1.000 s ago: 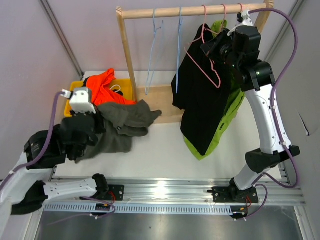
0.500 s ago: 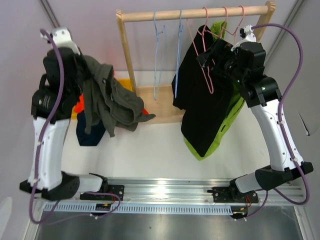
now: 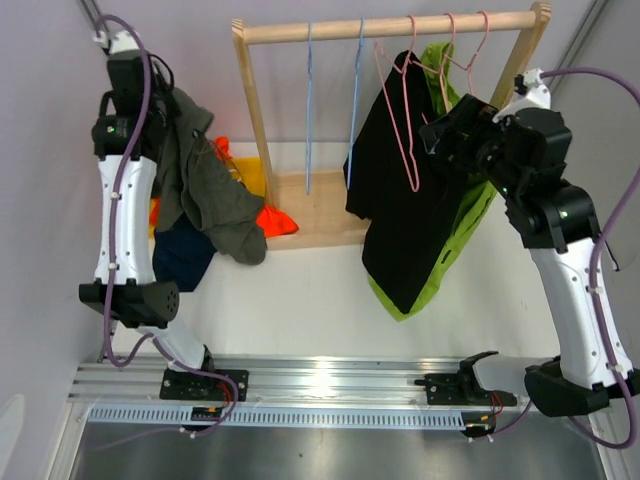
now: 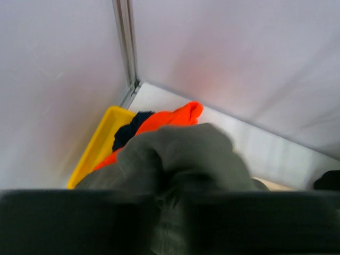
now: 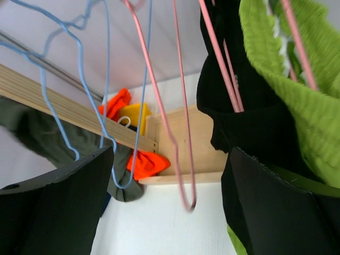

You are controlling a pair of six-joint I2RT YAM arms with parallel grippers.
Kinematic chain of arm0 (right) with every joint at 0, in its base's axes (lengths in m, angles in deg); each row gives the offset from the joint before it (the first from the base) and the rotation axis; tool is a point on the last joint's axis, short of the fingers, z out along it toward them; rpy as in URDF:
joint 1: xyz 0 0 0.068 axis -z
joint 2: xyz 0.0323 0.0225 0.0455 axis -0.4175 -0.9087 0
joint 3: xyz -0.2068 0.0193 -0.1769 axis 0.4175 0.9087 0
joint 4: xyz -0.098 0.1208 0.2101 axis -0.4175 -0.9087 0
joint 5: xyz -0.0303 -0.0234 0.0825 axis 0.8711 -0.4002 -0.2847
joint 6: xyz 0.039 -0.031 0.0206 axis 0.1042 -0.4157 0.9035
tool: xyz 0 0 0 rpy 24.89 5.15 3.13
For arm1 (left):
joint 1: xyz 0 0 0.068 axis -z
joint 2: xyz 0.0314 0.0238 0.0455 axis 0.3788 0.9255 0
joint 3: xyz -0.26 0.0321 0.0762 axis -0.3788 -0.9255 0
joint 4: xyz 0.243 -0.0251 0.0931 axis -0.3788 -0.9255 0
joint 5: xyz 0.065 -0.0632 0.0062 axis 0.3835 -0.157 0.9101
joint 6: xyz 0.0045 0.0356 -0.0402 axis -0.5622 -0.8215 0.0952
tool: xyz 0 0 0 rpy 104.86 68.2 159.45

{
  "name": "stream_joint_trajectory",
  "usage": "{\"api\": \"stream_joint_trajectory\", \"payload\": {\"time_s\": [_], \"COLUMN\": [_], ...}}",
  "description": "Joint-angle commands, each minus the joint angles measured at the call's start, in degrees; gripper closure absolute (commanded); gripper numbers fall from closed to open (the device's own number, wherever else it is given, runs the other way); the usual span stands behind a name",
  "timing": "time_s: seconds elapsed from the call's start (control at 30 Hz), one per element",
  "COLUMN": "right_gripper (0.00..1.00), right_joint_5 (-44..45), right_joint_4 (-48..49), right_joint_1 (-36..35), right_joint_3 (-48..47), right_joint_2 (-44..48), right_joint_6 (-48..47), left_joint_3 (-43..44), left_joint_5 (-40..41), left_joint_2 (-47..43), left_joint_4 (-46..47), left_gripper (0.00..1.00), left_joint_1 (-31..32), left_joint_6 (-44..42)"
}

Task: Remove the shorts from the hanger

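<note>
My left gripper is raised high at the back left, its fingers starting to open on the olive-grey shorts, which hang down over the bin. The left wrist view shows that fabric bunched between the dark fingers of the left gripper. My right gripper stands open beside the black shorts, with nothing held. A bare pink hanger dangles between its fingers, untouched. Lime green shorts hang behind the black pair.
Orange shorts and navy shorts lie in and around the yellow bin. Two bare blue hangers hang on the wooden rail. The rack's left post stands between bin and hangers.
My left arm has swung to the back left, carrying the olive-grey shorts. The right gripper has opened, let go of the pink hanger and drawn back to the right.
</note>
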Motion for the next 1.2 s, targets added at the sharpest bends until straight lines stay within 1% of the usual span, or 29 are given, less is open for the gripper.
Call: {"api": "stream_joint_trajectory", "payload": {"time_s": [0.0,0.03,0.1,0.13,0.2,0.27,0.33,0.37,0.5,0.53,0.57,0.6,0.63,0.67,0.7,0.73,0.77,0.8,0.83,0.87,0.9,0.97,1.13,1.17], "right_gripper": [0.01,0.01,0.01,0.01,0.01,0.01,0.01,0.01,0.01,0.01,0.01,0.01,0.01,0.04,0.07,0.08,0.13,0.15,0.17,0.21,0.23,0.26,0.27,0.30], "right_joint_5": [2.6,3.0,3.4,3.7,4.4,4.9,5.9,5.9,6.6,6.7,6.6,6.2,6.1,6.0,5.8,5.8,5.8,5.9,5.9,5.0,4.8,4.3,4.0,3.9], "right_joint_4": [-1.1,-1.5,-2.6,-3.1,-3.9,-4.0,-4.4,-4.6,-3.9,-3.6,-3.1,-2.6,-2.3,-1.7,-1.3,-1.1,-1.2,-1.2,-1.1,-1.2,-1.2,-0.9,1.3,2.5], "right_joint_1": [0.3,0.3,0.3,0.4,0.3,0.3,0.3,0.3,0.4,0.4,0.6,0.7,0.8,0.9,1.0,1.2,1.4,1.8,2.1,2.4,3.0,3.5,4.2,4.3], "right_joint_3": [-5.4,-6.3,-8.7,-9.5,-11.3,-12.1,-13.8,-14.4,-16.6,-17.0,-17.3,-17.7,-17.9,-18.2,-18.7,-19.1,-19.8,-21.0,-21.5,-22.1,-23.2,-23.7,-21.3,-20.5], "right_joint_2": [2.6,2.8,3.1,3.2,3.3,3.1,1.9,1.4,-1.6,-2.4,-3.8,-4.6,-5.3,-6.8,-7.5,-8.4,-10.3,-11.1,-12.0,-13.7,-14.5,-16.0,-18.1,-18.2], "right_joint_6": [-2.3,-2.5,-3.1,-3.3,-3.9,-4.7,-5.2,-5.8,-6.8,-6.8,-6.9,-7.1,-7.1,-7.2,-7.3,-7.4,-7.4,-7.5,-7.6,-7.5,-7.4,-7.0,-6.1,-5.7], "left_joint_3": [-9.1,-13.2,-15.0,-14.6,-12.9,-14.2,-17.8,-19.5,-25.0,-28.6,-30.0,-31.3,-35.8,-37.5,-40.9,-42.3,-45.3,-48.2,-49.7,-53.5,-54.7,-58.4,-61.3,-61.4], "left_joint_5": [1.2,1.5,1.2,1.0,1.2,-0.2,-1.4,-3.0,-7.2,-8.2,-8.9,-11.1,-11.8,-12.4,-13.9,-14.7,-15.3,-16.6,-16.9,-17.4,-18.1,-18.7,-20.2,-20.2], "left_joint_2": [-0.8,-1.1,0.0,1.9,2.7,0.0,-3.5,-7.2,-16.2,-18.0,-21.6,-23.5,-25.4,-27.4,-31.4,-33.2,-35.0,-38.3,-39.8,-41.3,-43.7,-45.7,-48.5,-48.7], "left_joint_4": [6.1,8.9,9.0,6.6,4.0,4.6,6.8,7.5,8.9,9.2,9.9,10.5,11.0,11.6,13.0,13.6,14.2,14.9,15.1,15.5,15.9,16.0,15.5,15.5], "left_gripper": [0.11,0.01,0.01,0.00,0.01,0.01,0.01,0.01,0.01,0.01,0.01,0.01,0.01,0.01,0.01,0.00,0.01,0.01,0.01,0.01,0.01,0.01,0.01,0.01], "left_joint_1": [-0.4,-0.5,-0.5,-2.2,-2.2,-2.2,-2.2,-2.2,-1.7,-1.4,-1.3,-1.2,-1.2,-0.5,0.9,1.2,1.4,1.7,1.8,1.9,2.0,2.0,2.1,2.1], "left_joint_6": [1.5,1.6,2.4,3.6,4.4,5.3,5.6,5.6,5.1,4.9,4.9,4.7,4.7,4.9,4.9,4.9,5.1,5.3,5.6,5.8,5.8,6.0,5.4,5.4]}}
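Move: The left hand, holding the grey-brown shorts, has the yellow basket's middle some 8 cm ahead, about 1 cm to the left and 40 cm below; the navy shorts lie about 12 cm nearer than the basket's middle, in line with it. From the open right hand, the pink hanger carrying the black shorts is about 8 cm ahead, 4 cm left and 2 cm up. The black shorts' middle is 14 cm ahead, 5 cm left, 18 cm below; the green shorts' is 14 cm ahead, 6 cm right, equally low. Down about 12 cm and slightly forward, tipping downward, the left hand opens wide and lets go of the grey-brown shorts over the basket, then withdraws empty some 18 cm back and a little right, arching up and down and turning clockwise. The right hand first backs off and rises, tipping up, then swings forward and down towards the black shorts' pink hanger, levelling as its fingers partly close. ##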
